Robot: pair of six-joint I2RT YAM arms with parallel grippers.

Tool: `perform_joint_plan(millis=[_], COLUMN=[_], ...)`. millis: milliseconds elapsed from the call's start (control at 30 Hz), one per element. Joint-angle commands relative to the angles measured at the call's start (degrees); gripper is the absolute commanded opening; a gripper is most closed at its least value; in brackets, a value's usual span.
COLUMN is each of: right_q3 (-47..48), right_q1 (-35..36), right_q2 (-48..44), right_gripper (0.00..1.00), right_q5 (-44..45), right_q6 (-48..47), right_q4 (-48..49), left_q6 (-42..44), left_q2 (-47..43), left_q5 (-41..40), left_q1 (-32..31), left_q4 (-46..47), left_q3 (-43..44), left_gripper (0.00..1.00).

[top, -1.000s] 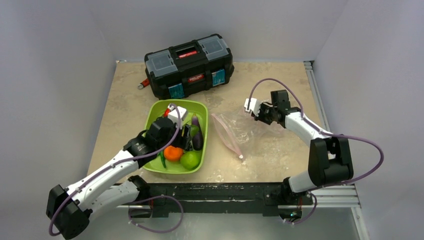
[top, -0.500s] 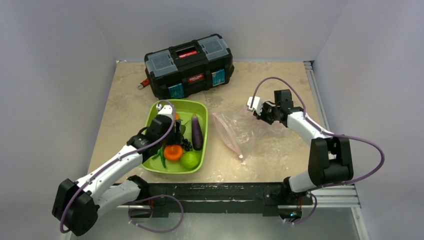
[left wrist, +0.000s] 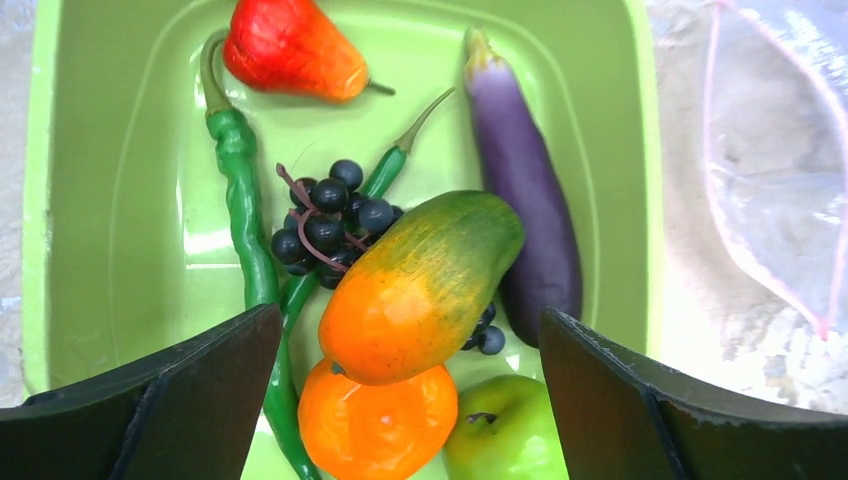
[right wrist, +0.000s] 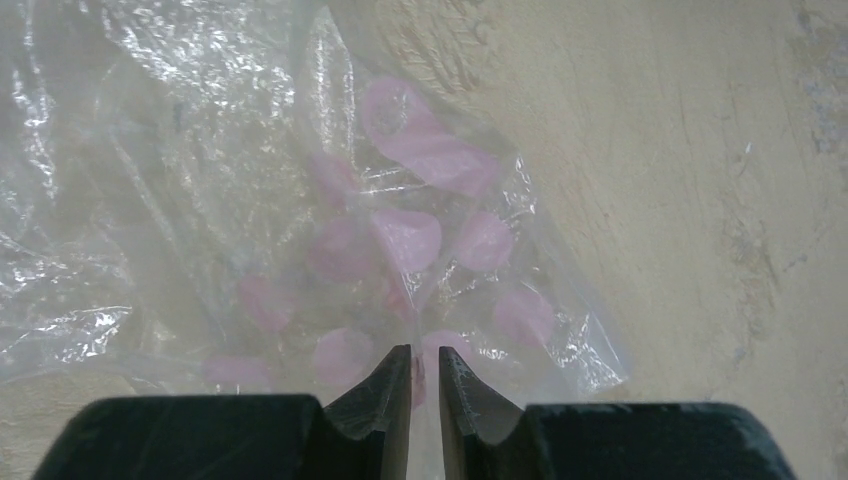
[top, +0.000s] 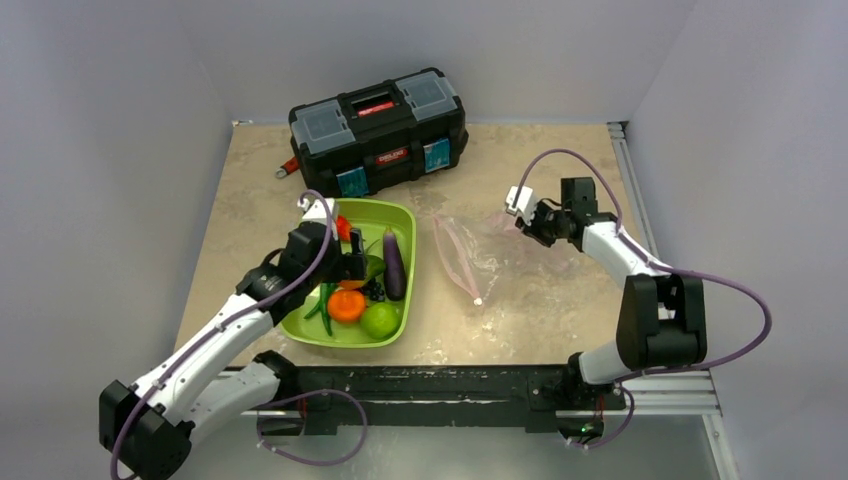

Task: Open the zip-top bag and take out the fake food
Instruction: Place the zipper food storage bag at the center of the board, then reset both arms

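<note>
The zip-top bag point(top: 465, 255) lies flat on the table right of the lime-green tray point(top: 404, 212), its pink zip mouth toward the tray. The fake food is in the tray point(left wrist: 40, 200). An orange-green mango point(left wrist: 420, 285) rests on dark berries point(left wrist: 325, 220), beside a purple eggplant point(left wrist: 525, 200), an orange point(left wrist: 375, 420), a green round fruit point(left wrist: 505, 435), green chili peppers and a red fruit point(left wrist: 290, 50). My left gripper point(left wrist: 408, 315) hangs wide open over the mango, holding nothing. My right gripper point(right wrist: 425, 350) sits at the bag's far corner point(right wrist: 300, 200), jaws a narrow gap apart with film between them.
A black toolbox point(top: 378, 130) stands at the back of the table, a red-handled tool point(top: 289, 167) at its left end. A metal rail point(top: 625, 180) runs along the table's right edge. Grey walls close in on both sides.
My left gripper opened wide and the mango now lies loose in the tray. My right gripper shifted right, dragging the bag slightly, and its jaws parted a little.
</note>
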Motion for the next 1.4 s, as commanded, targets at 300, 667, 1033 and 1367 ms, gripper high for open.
perform_joint_plan(millis=[300, 667, 1033, 1367], right_q3=[4.2, 5.5, 9.2, 8.9], right_q1=[-6.7, -13.7, -17.0, -17.4], right_q2=[2.0, -2.4, -14.5, -20.0], right_gripper=[0.17, 0.59, 0.97, 0.99], right_q5=[4.0, -0.6, -6.0, -11.8], right_q6=[15.1, 16.2, 16.5, 36.3], right_q4=[6.4, 2.5, -4.8, -1.0], left_q6=[7.1, 11.1, 18.3, 20.0], left_q2=[-12.4, -14.8, -17.6, -21.7], left_q5=[5.2, 12.4, 12.4, 9.2], left_q1=[1.0, 11.4, 12.8, 13.2], left_q4=[-4.5, -3.2, -1.8, -2.3], left_q3=[6.9, 5.7, 2.8, 1.0], left_gripper=[1.00, 1.00, 1.00, 1.00])
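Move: The right hand is down on the zipper bag's dotted half, fingertips nearly shut at the film; the bag's middle lies about 8 cm to its left, some 2 cm back and 1 cm below. The green tray's middle is roughly 43 cm left and 7 cm back of that hand, the toolbox about 37 cm left and 25 cm ahead. From the left hand, open over the papaya some 5 cm below, the bag is about 33 cm right, level ahead, 6 cm lower. The right hand slides low to its right for about 9 cm, swinging slightly forward and turning some 25 degrees clockwise, drags the bag's film along while the nearly shut fingers spread, then comes free and climbs about 16 cm wide open, easing back and to the left at the end. Meanwhile the empty left hand, still wide open, rises some 8 cm off the papaya and then drifts left over the tray, its fingers levelling a little. ##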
